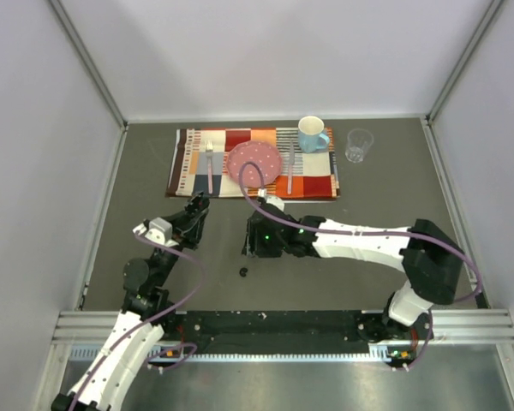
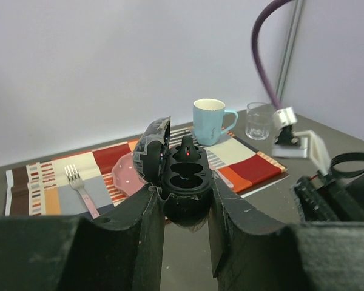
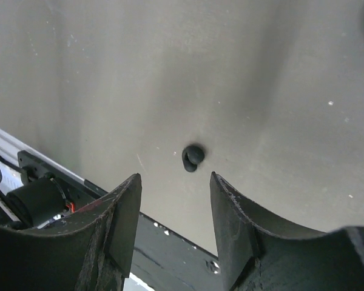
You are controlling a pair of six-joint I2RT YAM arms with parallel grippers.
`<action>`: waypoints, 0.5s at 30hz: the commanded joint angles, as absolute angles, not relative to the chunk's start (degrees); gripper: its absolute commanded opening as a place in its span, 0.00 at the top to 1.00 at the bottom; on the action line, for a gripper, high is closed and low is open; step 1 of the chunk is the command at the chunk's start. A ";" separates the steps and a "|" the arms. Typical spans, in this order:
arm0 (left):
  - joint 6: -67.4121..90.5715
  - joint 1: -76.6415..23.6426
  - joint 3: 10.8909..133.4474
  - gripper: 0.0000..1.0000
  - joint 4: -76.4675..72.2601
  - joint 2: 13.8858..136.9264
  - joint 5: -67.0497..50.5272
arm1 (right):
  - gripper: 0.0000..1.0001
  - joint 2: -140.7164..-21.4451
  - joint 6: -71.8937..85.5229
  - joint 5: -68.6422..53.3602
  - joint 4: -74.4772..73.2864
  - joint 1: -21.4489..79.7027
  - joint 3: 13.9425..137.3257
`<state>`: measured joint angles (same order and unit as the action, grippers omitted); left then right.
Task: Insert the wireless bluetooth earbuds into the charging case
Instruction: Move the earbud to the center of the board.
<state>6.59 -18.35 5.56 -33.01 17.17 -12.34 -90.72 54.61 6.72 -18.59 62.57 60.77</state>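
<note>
My left gripper (image 2: 183, 189) is shut on the black charging case (image 2: 183, 203), holding it by its lower body above the table. The case's lid (image 2: 151, 148) stands open to the left. One earbud (image 2: 187, 151) sits in the far slot with a red light showing, and the near slot is empty. Another tiny black earbud (image 3: 193, 157) lies loose on the grey table (image 3: 279, 91), just beyond my right gripper (image 3: 175, 182), which is open with nothing between its fingers. In the top view this earbud (image 1: 242, 272) lies just below the right gripper (image 1: 252, 245).
At the back lies a patchwork placemat (image 1: 193, 167) with a pink dotted plate (image 1: 255, 160), a fork (image 1: 210, 163) and a blue mug (image 1: 312, 134). A clear glass (image 1: 358, 145) stands to its right. The black mounting rail (image 1: 274, 325) runs close in front of the loose earbud.
</note>
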 commanded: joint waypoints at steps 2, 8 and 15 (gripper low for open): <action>8.08 -17.93 6.15 1.00 -30.33 12.93 -9.84 | 0.51 -97.02 54.49 1.76 -16.61 63.11 66.44; 8.17 -17.93 6.59 1.00 -28.39 10.99 -9.85 | 0.44 -102.38 55.63 -2.46 -16.79 63.19 66.80; 8.09 -17.93 6.68 1.00 -27.51 10.81 -9.41 | 0.48 -105.64 55.90 -5.54 -16.79 63.19 66.97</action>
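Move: Almost directly under the right hand lies the last loose earbud, roughly 9 cm below, about 3 cm to its left and 1 cm back. A dark case rests on the board some 14 cm farther out than the earbud and 11 cm to its right. The open charging case, held in the left fingers, is about 6 cm ahead of the right hand, 12 cm left and 15 cm higher. From the left hand the earbud lies some 7 cm back, 10 cm right and 24 cm below. Sinking about 6 cm towards the earbud, the right hand first slides some 2.5 cm left, then drops and draws back about 2 cm. The wrist tips the fingers more steeply down by some 10 degrees; they stay half open either side of the earbud's line, not yet touching. ##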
